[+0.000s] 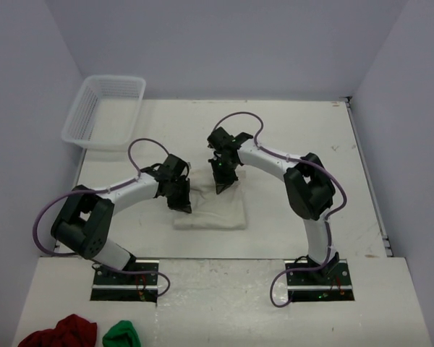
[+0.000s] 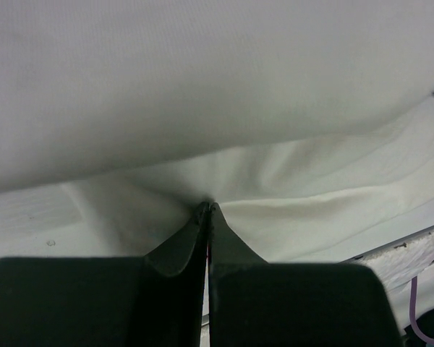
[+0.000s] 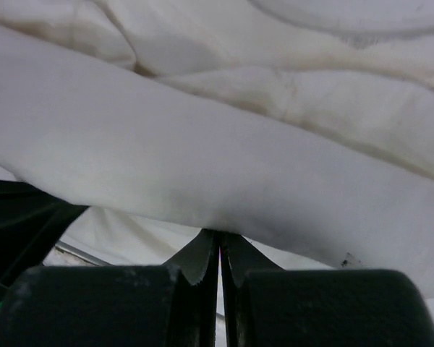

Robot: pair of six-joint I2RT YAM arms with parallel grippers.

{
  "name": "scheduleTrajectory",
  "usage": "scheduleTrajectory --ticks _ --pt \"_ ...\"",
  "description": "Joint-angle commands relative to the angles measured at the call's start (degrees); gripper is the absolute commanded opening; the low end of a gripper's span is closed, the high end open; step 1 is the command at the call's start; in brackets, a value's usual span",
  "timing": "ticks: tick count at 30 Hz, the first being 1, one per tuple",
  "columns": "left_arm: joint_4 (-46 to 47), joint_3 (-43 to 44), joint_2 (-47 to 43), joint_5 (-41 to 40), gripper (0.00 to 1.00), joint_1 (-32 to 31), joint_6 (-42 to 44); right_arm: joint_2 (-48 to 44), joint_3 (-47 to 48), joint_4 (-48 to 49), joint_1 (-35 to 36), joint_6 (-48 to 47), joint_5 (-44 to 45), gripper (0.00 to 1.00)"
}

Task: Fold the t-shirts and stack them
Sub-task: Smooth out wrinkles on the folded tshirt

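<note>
An off-white t-shirt [image 1: 217, 215] lies folded into a small rectangle on the table between the two arms. My left gripper [image 1: 182, 205] is down at its left edge. In the left wrist view the cloth [image 2: 217, 87] puckers into the tips of that gripper [image 2: 208, 207], which is shut on it. My right gripper [image 1: 222, 186] is over the shirt's middle. In the right wrist view a thick fold of the shirt [image 3: 202, 166] runs across the tips of this gripper [image 3: 219, 235], shut on its lower edge. Only this one shirt shows.
A white mesh basket [image 1: 105, 108] stands at the far left of the table. A dark red cloth bundle [image 1: 58, 334] and a small green bundle [image 1: 121, 335] lie on the near ledge, left of the arm bases. The table's right edge [image 1: 369, 188] runs beside the right arm.
</note>
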Motion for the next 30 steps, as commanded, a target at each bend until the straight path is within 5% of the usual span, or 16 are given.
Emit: scheduleTrajectory --ticks 1,20,30 --pt "-3.06 -1.26 -1.90 -0.80 0.00 -0.45 -0.05 1.71 5.56 0.77 -0.34 -1.42 2.34 0.00" --pt "-2.53 -2.49 -2.24 -1.93 0.00 -0.54 0.57 16.83 28.94 -9.51 -10.27 -6.86 -0.30 0.00" --pt "-9.21 9.28 -10.68 -14.07 0.00 -0.98 1.19 1.13 28.69 -8.81 -10.36 -9.95 4.09 0.00"
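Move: Under both shut grippers lies the folded t-shirt. Its middle is about 3 cm back and 3 cm left of the right fingertips and 1 cm lower; its far edge crosses some 7 cm ahead of them, the far right corner 7 cm ahead and 8 cm right. From the left fingertips the shirt's middle is about 3 cm ahead, 6 cm right and 1 cm lower, its near edge 6 cm back and 6 cm right. Sweeping its shut fingertips forward over the t-shirt, the right hand travels about 13 cm, nearly level and edging right late on, past the far edge, then rises some 4 cm as the fingers tip slightly outward. Meanwhile the left hand keeps its shut tips on the shirt's left part, easing back barely 1 cm, then at the end lifts off about 5 cm and forward. ##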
